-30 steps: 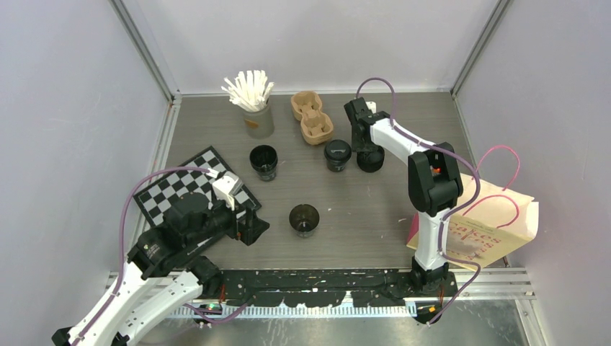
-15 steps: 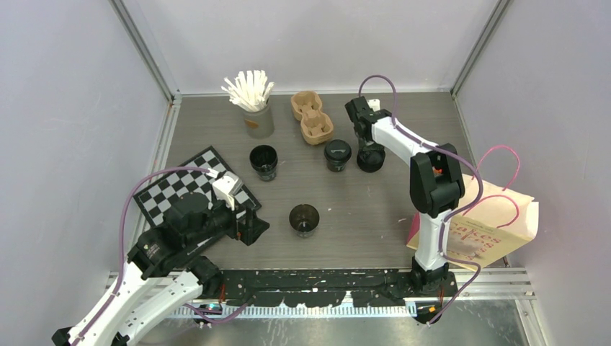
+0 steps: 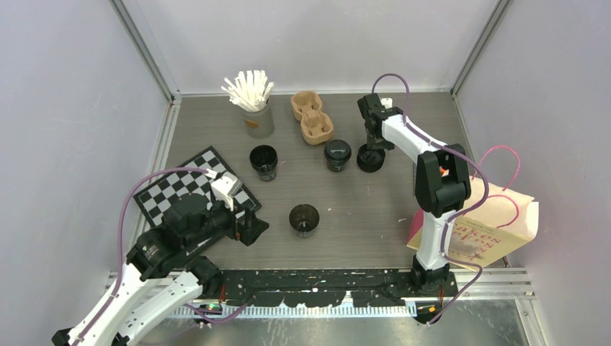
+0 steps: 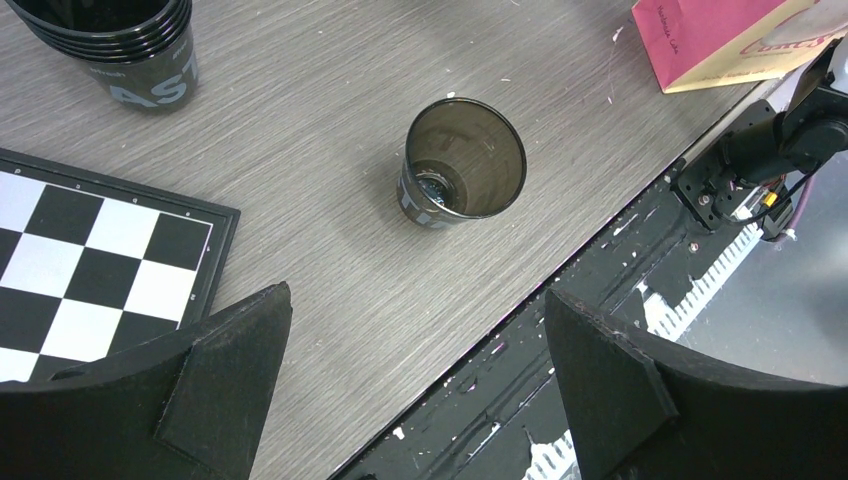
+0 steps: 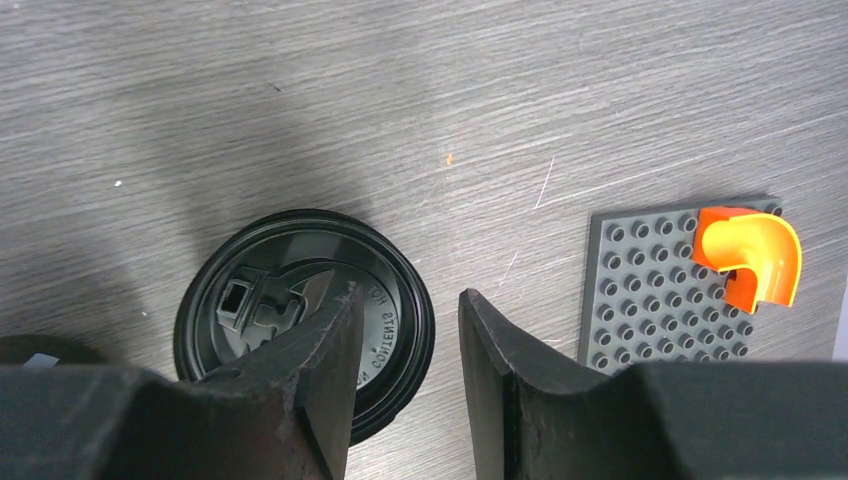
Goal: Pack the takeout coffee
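One open black cup [image 3: 304, 218] [image 4: 462, 162] stands alone mid-table. A stack of black cups [image 3: 264, 160] [image 4: 120, 50] is left of a lidded cup [image 3: 337, 153]. A black lid [image 3: 371, 163] [image 5: 300, 320] lies flat on the table to that cup's right. My right gripper [image 3: 372, 143] [image 5: 405, 310] hovers just over the lid's right edge, open, with nothing between its fingers; the left finger [image 5: 320, 350] overlaps the lid in view. My left gripper [image 3: 248, 229] [image 4: 415, 298] is wide open and empty, near the front edge, short of the lone cup.
The brown pulp carrier [image 3: 311, 117] and a grey cup of white sticks [image 3: 253, 108] stand at the back. A chessboard [image 3: 189, 189] [image 4: 90, 260] lies left. A paper bag [image 3: 490, 223] [image 4: 720, 40] lies right. A grey studded plate [image 5: 660, 290] carrying an orange piece [image 5: 750, 255] is beside the lid.
My right gripper has shifted slightly right and away from the lid and its jaws have spread wider. The lid stays on the table. The left arm has not moved.
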You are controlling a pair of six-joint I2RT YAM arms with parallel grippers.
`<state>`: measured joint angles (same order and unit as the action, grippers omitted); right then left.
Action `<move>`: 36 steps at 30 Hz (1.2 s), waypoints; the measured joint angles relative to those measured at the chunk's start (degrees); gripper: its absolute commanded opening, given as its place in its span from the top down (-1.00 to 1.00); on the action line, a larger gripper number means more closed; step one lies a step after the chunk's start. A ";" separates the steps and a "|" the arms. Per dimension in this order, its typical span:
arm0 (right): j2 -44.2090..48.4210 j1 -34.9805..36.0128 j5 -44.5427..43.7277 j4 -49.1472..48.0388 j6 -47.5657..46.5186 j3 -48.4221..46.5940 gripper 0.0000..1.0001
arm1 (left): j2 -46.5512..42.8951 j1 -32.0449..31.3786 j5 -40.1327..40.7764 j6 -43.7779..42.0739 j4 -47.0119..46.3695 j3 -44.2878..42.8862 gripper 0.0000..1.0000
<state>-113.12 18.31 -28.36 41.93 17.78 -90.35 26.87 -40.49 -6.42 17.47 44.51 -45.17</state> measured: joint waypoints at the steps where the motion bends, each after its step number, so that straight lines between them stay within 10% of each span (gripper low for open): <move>1: 0.00 -0.17 0.20 0.02 0.00 0.17 0.10 | -0.11 0.00 0.00 -0.02 0.00 0.00 -1.00; 36: 0.07 -0.85 0.39 0.00 -2.23 3.04 0.86 | -0.39 0.00 -0.04 -0.17 0.00 0.02 -0.99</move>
<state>-113.06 17.45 -27.97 41.93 15.55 -87.31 26.48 -40.49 -6.46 17.30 44.51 -45.15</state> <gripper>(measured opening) 0.116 0.996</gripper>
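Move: The black lid on the table lies just beside the open right fingers: its middle is about 4 cm to the left, roughly level fore and aft and some 2 cm lower, its right rim between the tips as seen from above. The lidded cup stands about 14 cm to the left, level with the hand, and the grey studded plate lies about 12 cm to the right and 5 cm back. From the idle left hand the lid is about 30 cm ahead, 32 cm to the right and 16 cm below. The right hand sinks about 1.5 cm at the black lid's right edge while easing back and slightly right by just over a centimetre each, the fingers tipping a few degrees steeper. As it goes down the half-open fingers begin to narrow, then draw nearly shut at the lid's right rim, one from over the lid and the other from outside it; whether the rim is truly pinched can't be made out. ##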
